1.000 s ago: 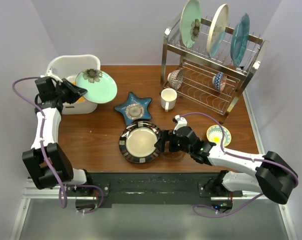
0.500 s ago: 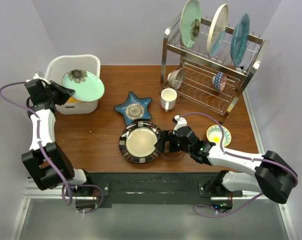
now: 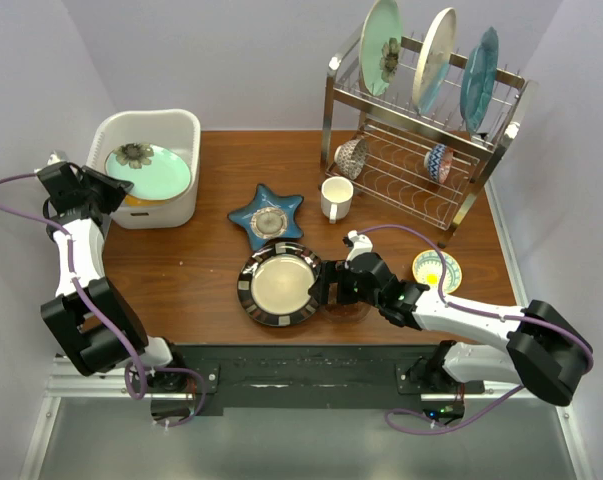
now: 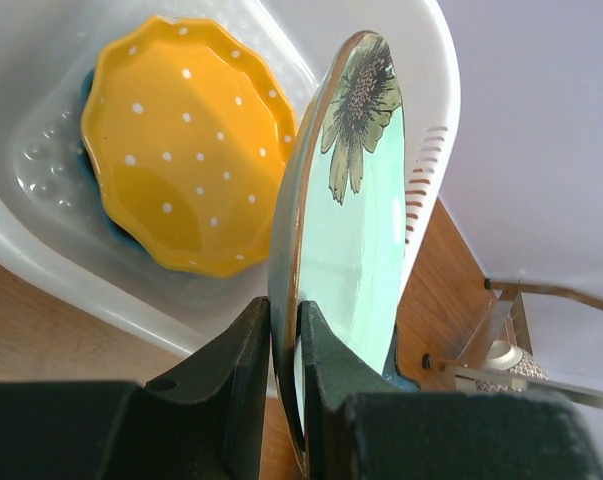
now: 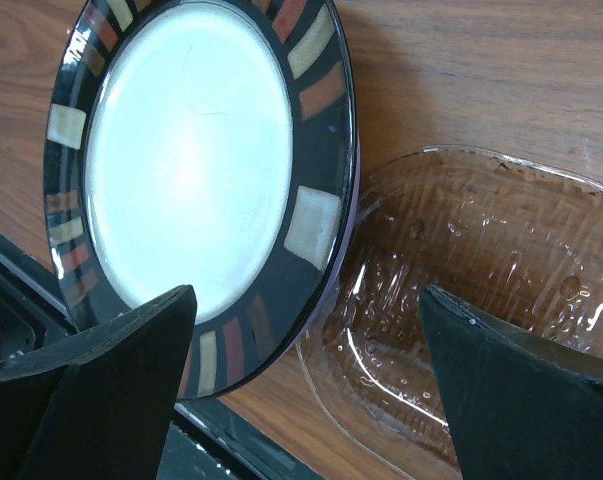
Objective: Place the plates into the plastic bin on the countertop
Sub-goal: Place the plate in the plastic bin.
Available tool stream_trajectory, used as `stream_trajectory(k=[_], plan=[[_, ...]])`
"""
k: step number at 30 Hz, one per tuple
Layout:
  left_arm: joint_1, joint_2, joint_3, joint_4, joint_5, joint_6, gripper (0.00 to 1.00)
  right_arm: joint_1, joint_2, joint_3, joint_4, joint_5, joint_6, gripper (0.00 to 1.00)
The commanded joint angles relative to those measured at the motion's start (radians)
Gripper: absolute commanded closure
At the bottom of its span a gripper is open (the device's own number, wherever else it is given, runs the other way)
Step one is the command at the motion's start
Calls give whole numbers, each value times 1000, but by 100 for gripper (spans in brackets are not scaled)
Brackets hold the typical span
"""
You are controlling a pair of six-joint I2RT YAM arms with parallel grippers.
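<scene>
My left gripper (image 3: 99,192) (image 4: 284,330) is shut on the rim of a pale green flower plate (image 3: 148,170) (image 4: 356,220), held tilted over the white plastic bin (image 3: 184,128) (image 4: 436,70) at the back left of the countertop (image 3: 191,270). Inside the bin lies an orange scalloped plate (image 4: 181,170) on a blue one. My right gripper (image 3: 326,285) (image 5: 306,380) stands open above the right edge of the black-rimmed cream plate (image 3: 278,284) (image 5: 191,170). A blue star-shaped dish (image 3: 266,213) sits mid-table.
A clear glass dish (image 5: 481,300) lies against the black-rimmed plate under my right gripper. A white mug (image 3: 335,198) and a small yellow bowl (image 3: 436,268) stand nearby. The steel wire rack (image 3: 421,140) at back right holds three upright plates and two bowls.
My left arm has swung left, carrying the green flower plate from beside the bin to over its opening. The right arm has not moved.
</scene>
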Motion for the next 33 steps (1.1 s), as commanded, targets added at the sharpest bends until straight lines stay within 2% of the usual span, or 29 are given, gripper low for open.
stream_trajectory(k=[1,13,19,33], plan=[[18,10,27,111,-19,-8,100,4,13,36,15,2,-15,4],[19,76,81,108,-12,-14,100,4,35,42,26,-9,-13,4],[19,102,50,182,-9,-42,100,4,47,50,29,-16,-11,4],[19,235,78,182,31,28,100,3,59,62,18,-12,-11,4]])
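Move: The left hand grips the green flower plate by its edge near the near rim of the plastic bin. The bin's middle lies about 12 cm ahead, 1 cm left and 14 cm below. The yellow plate on its floor is some 12 cm ahead, 2 cm left and 19 below; the blue star dish stands 32 cm right, 3 cm ahead and 20 below. From the idle right hand the bin is about 34 cm ahead, 50 left and level in height. Still pinching the green flower plate by its edge, the left hand lowers it about 6 cm into the bin towards the yellow plate, drifting some 3 cm left early on and then some 3 cm forward. The wrist turns only slightly, about 5 degrees, and the fingers keep their hold. ##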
